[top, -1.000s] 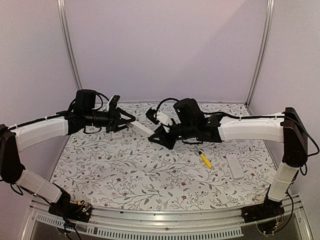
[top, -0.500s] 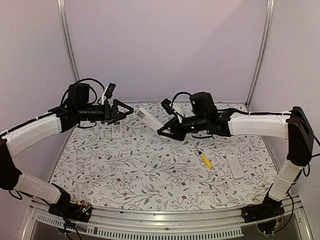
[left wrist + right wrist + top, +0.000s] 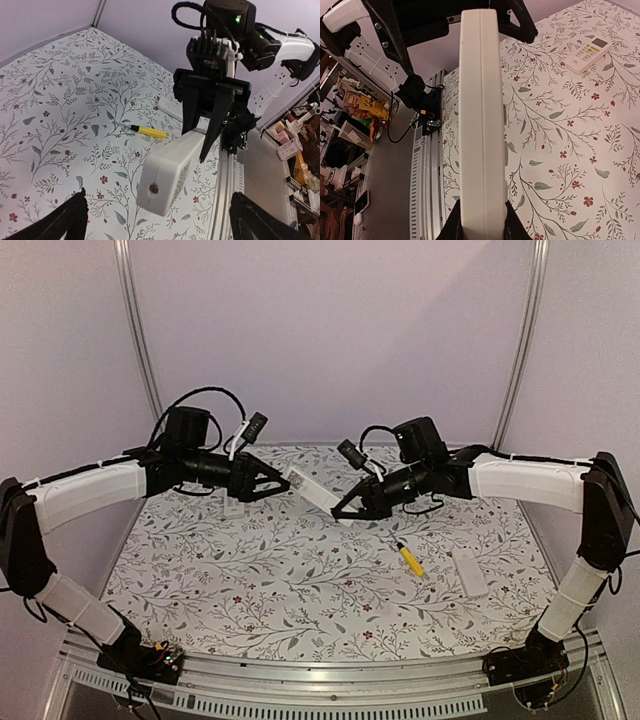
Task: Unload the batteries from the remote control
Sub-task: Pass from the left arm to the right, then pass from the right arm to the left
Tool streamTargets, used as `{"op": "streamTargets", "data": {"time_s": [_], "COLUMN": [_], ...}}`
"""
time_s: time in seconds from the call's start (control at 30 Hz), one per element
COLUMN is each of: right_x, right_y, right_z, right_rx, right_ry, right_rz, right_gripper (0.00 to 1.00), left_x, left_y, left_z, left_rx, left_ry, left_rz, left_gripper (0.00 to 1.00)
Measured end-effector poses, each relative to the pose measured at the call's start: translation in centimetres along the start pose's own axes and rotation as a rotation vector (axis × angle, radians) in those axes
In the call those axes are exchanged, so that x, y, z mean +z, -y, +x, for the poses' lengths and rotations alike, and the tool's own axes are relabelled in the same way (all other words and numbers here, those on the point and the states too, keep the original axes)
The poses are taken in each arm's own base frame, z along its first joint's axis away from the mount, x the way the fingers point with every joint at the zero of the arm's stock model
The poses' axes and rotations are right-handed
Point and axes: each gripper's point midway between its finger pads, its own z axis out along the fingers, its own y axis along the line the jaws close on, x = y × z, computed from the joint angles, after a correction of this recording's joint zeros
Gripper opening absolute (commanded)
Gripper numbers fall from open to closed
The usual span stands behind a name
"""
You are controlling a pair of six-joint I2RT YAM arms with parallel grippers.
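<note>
A white remote control (image 3: 312, 490) hangs in the air over the back of the table, between the two arms. My right gripper (image 3: 347, 510) is shut on one end of it; in the right wrist view the remote (image 3: 481, 115) runs straight up from the closed gripper (image 3: 482, 222). My left gripper (image 3: 276, 483) is open and faces the remote's other end (image 3: 167, 172), its fingers (image 3: 70, 220) spread wide on either side without touching it. No batteries show in any view.
A second white remote (image 3: 233, 506) lies on the floral tabletop under the left gripper, seen also in the right wrist view (image 3: 585, 52). A yellow-handled screwdriver (image 3: 410, 558) and a small white rectangular piece (image 3: 469, 572) lie at the right.
My left gripper has opened and let go of the remote's end. Both arms have risen and shifted toward the right; the right gripper alone holds the remote now.
</note>
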Motion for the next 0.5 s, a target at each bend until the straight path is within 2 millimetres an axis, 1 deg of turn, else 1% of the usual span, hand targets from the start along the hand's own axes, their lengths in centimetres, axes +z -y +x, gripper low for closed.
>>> {"op": "streamTargets", "data": {"time_s": [0.07,0.1,0.13,0.2,0.3,0.4,0.5], "right_x": [-0.1,-0.1,-0.1,-0.1,0.0,0.3,0.7], "right_y": [-0.6,-0.8,-1.0,-1.3,-1.7,-1.8,-1.7], "right_z": [0.3,0.3,0.3,0.2,0.2,0.0,0.0], "right_rx": [0.017,0.023,0.029,0.036,0.049,0.047,0.046], "right_ry": [-0.021,-0.028,-0.035,-0.042,-0.057,-0.072,-0.087], "right_rz": [-0.030,-0.042,-0.054,-0.074,-0.104,-0.132,-0.150], "right_gripper": [0.00,0.00,0.00,0.00,0.00,0.00,0.00], "left_x": [1.0,1.4,1.8,2.2,2.3,2.2,2.1], "left_y": [0.5,0.7,0.9,1.1,1.5,2.4,3.1], "left_z": [0.5,0.7,1.0,1.7,2.2,2.3,2.3], "left_rx": [0.011,0.013,0.012,0.004,-0.005,-0.001,-0.006], "left_ry": [-0.026,-0.037,-0.049,-0.067,-0.086,-0.088,-0.091], "left_rz": [0.048,0.071,0.094,0.125,0.168,0.217,0.255], "left_gripper": [0.97,0.95,0.92,0.82,0.73,0.65,0.62]}}
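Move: Just off the left hand's open fingertips is the free end of the remote control; its middle is about 8 cm to that hand's right, 2 cm back and 2 cm lower. The white controller lies on the table some 20 cm ahead of the left hand, 16 cm to its left and 24 cm below. From the right hand, which already grips the other end, the remote's middle is about 5 cm left, 2 cm ahead and 1 cm higher; the yellow screwdriver lies about 18 cm right, 4 cm ahead and 20 cm below. Coming back about 3.5 cm and right about 2.5 cm, the left hand brings its fingers over the remote control's free end, dipping slightly and turning some 15 degrees clockwise while they close from wide open to about two thirds. The right hand keeps its grip on the other end, easing back about 1.5 cm and turning slightly counter-clockwise. ##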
